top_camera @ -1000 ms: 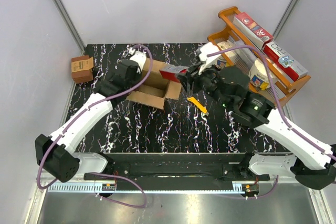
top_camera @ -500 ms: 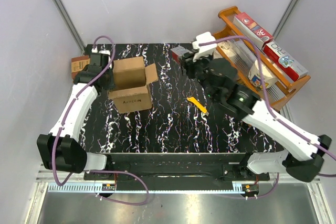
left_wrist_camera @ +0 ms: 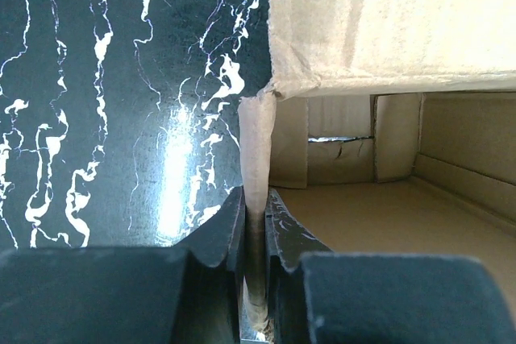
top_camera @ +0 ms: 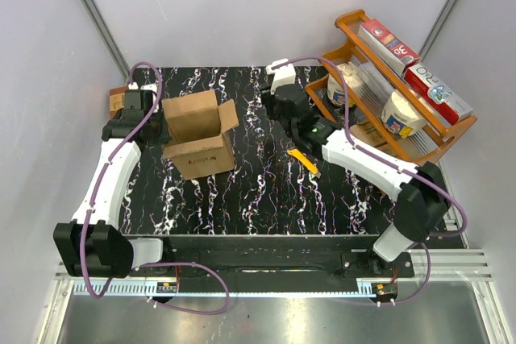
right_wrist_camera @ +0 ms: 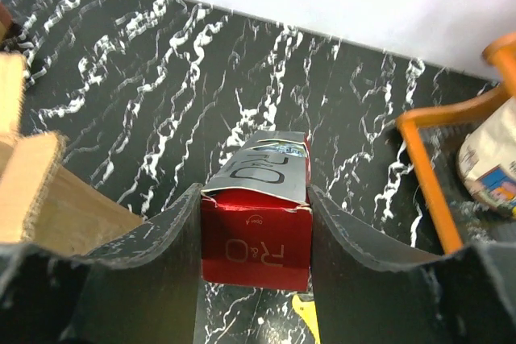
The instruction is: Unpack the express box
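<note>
The express box [top_camera: 197,130] stands open on the left part of the table, its flaps spread. My left gripper [top_camera: 153,114] is at its left side, shut on the box's upright wall edge [left_wrist_camera: 258,159]. The inside of the box [left_wrist_camera: 387,207] shows bare cardboard in the left wrist view. My right gripper [right_wrist_camera: 256,231] is shut on a red and silver carton [right_wrist_camera: 260,211], held over the back middle of the table. In the top view the right gripper [top_camera: 278,101] covers that carton.
A yellow utility knife [top_camera: 304,160] lies right of centre on the black marble table [top_camera: 258,199]. An orange rack [top_camera: 403,86] with cartons and a tub stands at the back right. A small darker brown box [top_camera: 119,99] sits at the back left, behind my left arm.
The left arm has pulled the express box from the table's middle to the left. The right arm has carried the red carton away from the box toward the back middle.
</note>
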### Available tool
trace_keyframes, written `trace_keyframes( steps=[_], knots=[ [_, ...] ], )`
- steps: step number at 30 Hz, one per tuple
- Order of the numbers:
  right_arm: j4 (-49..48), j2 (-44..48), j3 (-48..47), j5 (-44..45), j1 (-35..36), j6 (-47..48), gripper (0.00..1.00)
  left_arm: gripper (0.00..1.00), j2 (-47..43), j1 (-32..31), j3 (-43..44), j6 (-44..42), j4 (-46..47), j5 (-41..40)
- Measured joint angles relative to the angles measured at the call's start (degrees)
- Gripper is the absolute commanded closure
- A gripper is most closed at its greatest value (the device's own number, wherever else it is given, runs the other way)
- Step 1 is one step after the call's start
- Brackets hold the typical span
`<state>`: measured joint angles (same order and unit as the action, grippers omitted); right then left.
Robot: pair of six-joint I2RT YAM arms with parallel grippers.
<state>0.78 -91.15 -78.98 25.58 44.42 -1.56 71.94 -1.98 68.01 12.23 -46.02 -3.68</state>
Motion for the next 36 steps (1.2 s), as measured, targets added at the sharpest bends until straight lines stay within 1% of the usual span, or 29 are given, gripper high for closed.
trace_keyframes(
  steps=[3,5,7,8,9,11,12,14,15,16,18,19,24,25,28,30,32,36],
  knots=[
    [-1.9,-1.9,2.8,-0.1,0.0,-1.7,0.58,0.92,0.1,0.0,0.0,0.0,0.2,0.5],
    [-2.5,-2.5,4.8,-0.7,0.0,-2.7,0.57,0.84,0.2,0.0,0.1,-0.2,0.2,0.7],
    [-2.2,-2.9,6.8,-1.4,0.0,-4.1,0.56,0.80,0.2,0.0,0.2,-0.4,0.2,0.8],
    [-2.0,-3.0,7.5,-1.7,0.0,-4.7,0.55,0.74,0.2,0.0,0.2,-0.4,0.2,0.9],
    [-2.0,-3.0,8.3,-2.2,0.0,-5.3,0.54,0.71,0.3,0.0,0.2,-0.5,0.3,1.0],
    [-2.0,-2.9,10.4,-3.3,0.0,-6.6,0.51,0.68,0.4,0.0,0.2,-0.7,0.4,1.6],
    [-1.9,-2.7,11.5,-4.0,0.0,-7.2,0.50,0.64,0.5,0.0,0.2,-0.7,0.3,1.8],
    [-2.0,-2.0,13.4,-5.1,0.0,-8.2,0.45,0.59,0.7,0.0,0.2,-0.8,0.1,2.0],
    [-2.0,-1.2,14.4,-5.8,0.0,-8.8,0.43,0.55,0.7,0.0,0.2,-0.9,-0.2,2.1],
    [-1.9,-0.3,15.4,-6.7,0.0,-9.4,0.40,0.54,0.7,0.0,0.2,-0.9,-0.6,2.1],
    [-1.2,1.9,17.7,-8.8,0.0,-11.0,0.37,0.50,0.7,0.0,0.2,-1.0,-1.0,2.1],
    [-0.8,2.8,18.9,-10.0,0.0,-11.8,0.36,0.44,0.7,0.0,0.2,-1.0,-1.1,2.1],
    [3.9,5.8,22.2,-13.9,0.0,-13.2,0.32,0.35,0.4,0.0,0.3,-1.5,-1.4,2.7],
    [5.2,6.0,22.2,-14.7,0.0,-13.3,0.31,0.31,0.3,0.0,0.5,-1.6,-1.8,3.0],
    [7.9,6.7,22.2,-15.8,0.0,-13.9,0.30,0.24,-0.3,0.0,1.3,-1.9,-2.7,3.5],
    [10.1,7.4,22.2,-16.1,0.0,-14.3,0.28,0.15,-1.0,0.0,2.3,-2.1,-3.4,3.6],
    [12.7,8.3,21.9,-15.5,0.0,-14.8,0.27,0.01,-1.9,0.0,3.1,-2.2,-3.9,3.6],
    [20.3,9.9,18.0,-11.4,0.0,-15.4,0.24,0.01,-5.2,0.0,4.1,-2.3,-4.8,4.5]
  ],
)
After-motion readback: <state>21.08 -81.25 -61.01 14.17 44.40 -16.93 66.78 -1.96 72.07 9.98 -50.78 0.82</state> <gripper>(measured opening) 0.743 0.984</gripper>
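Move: The right hand holds the red-and-grey carton high up. The bare strip of table it is bound for lies about 27 cm below and 8 cm back, 1 cm to its right. From that hand the yellow knife is some 12 cm back, 10 cm right and 28 cm below; the express box's middle is 7 cm back, 17 cm left and 22 cm below. The left hand pinches the express box's left flap, the box's middle 3 cm ahead, 10 cm right and 11 cm below it. The right fingers let go of the red-and-grey carton on the table between the express box and the knife: the hand sinks fast about 12 cm, then draws back towards the robot as it opens further, ending some 10 cm back, tipped down about 30 degrees, and slips a little right and up. The left fingers open wide almost in place, free the flap, then lift about 4 cm. ##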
